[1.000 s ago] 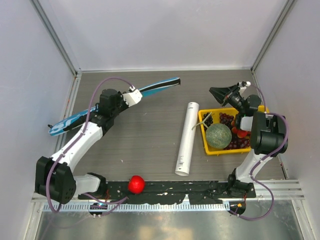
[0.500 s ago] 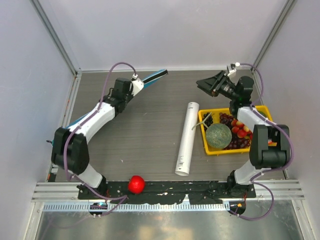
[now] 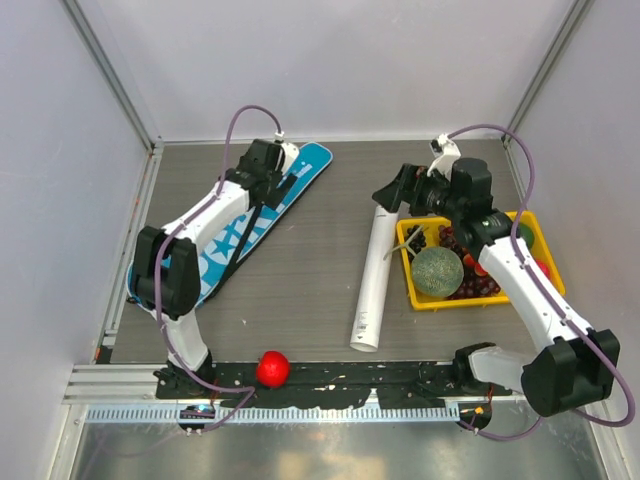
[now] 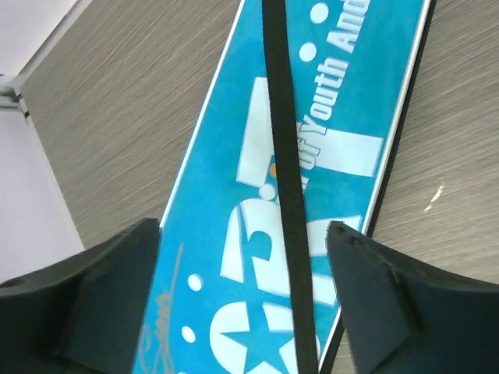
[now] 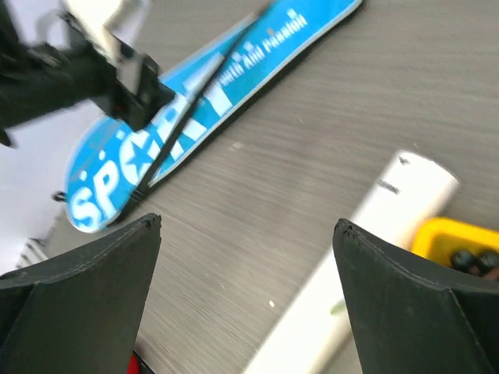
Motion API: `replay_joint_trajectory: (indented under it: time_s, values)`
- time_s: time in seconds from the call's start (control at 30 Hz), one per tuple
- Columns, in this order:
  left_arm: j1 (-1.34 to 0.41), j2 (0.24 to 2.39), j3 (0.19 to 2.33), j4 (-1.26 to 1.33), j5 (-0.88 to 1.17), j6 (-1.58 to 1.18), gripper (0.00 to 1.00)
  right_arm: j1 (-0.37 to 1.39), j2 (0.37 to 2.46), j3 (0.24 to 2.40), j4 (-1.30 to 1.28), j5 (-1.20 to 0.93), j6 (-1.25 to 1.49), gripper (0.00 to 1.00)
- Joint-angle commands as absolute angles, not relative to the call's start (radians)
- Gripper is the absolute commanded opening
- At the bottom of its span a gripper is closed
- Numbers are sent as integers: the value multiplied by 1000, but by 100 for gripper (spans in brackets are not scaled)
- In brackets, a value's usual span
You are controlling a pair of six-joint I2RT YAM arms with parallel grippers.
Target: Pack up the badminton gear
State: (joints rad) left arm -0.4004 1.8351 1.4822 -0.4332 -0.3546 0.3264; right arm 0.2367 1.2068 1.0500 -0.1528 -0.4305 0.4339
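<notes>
The blue "SPORT" racket bag lies flat on the table at the left, its narrow end toward the back. A black strap runs along the bag. My left gripper hovers open over the narrow half, its fingers on either side of the strap and touching nothing. The long white tube lies in the middle. My right gripper hangs open well above the tube's far end, holding nothing.
A yellow tray of fruit with a melon sits right of the tube, close against it. A small red ball rests near the front rail. Walls close in the table at the back and both sides.
The bag, held up on edge a second ago, now lies flat and my left gripper has opened off it. My right gripper has opened and swung left toward the tube's far end.
</notes>
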Motion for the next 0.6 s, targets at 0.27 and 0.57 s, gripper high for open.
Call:
replay_joint_trajectory:
  time_s: [0.27,0.57]
  values:
    - [-408,1403,1415,-448,-77,137,100,316,945,832,-434,-187,310,95]
    - [-408,938,1021,-328,256,-196,100,342,743,813,-515,-256,305,95]
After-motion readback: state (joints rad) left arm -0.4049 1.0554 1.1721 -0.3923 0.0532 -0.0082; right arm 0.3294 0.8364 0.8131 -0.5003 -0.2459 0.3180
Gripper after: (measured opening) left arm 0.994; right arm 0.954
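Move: The badminton bag lies under the left gripper, its middle about 12 cm to the left, 5 cm back and some 12 cm below; the white tube's middle is roughly 23 cm to that gripper's right and 17 cm back. From the right gripper, the tube's middle is about 8 cm back, 2 cm right and 24 cm below. The melon sits some 17 cm right of that gripper and 8 cm back, the yellow tray's middle 27 cm right and 5 cm back. Lift the left gripper up off the bag by about 18 cm, spreading its fingers the rest of the way, then draw it back some 15 cm as it climbs, rolling its left side down and tipping the fingers up a little. Bring the open right gripper back and down over the tube, drifting right, then let it rise slightly; keep it clear of the tube. ##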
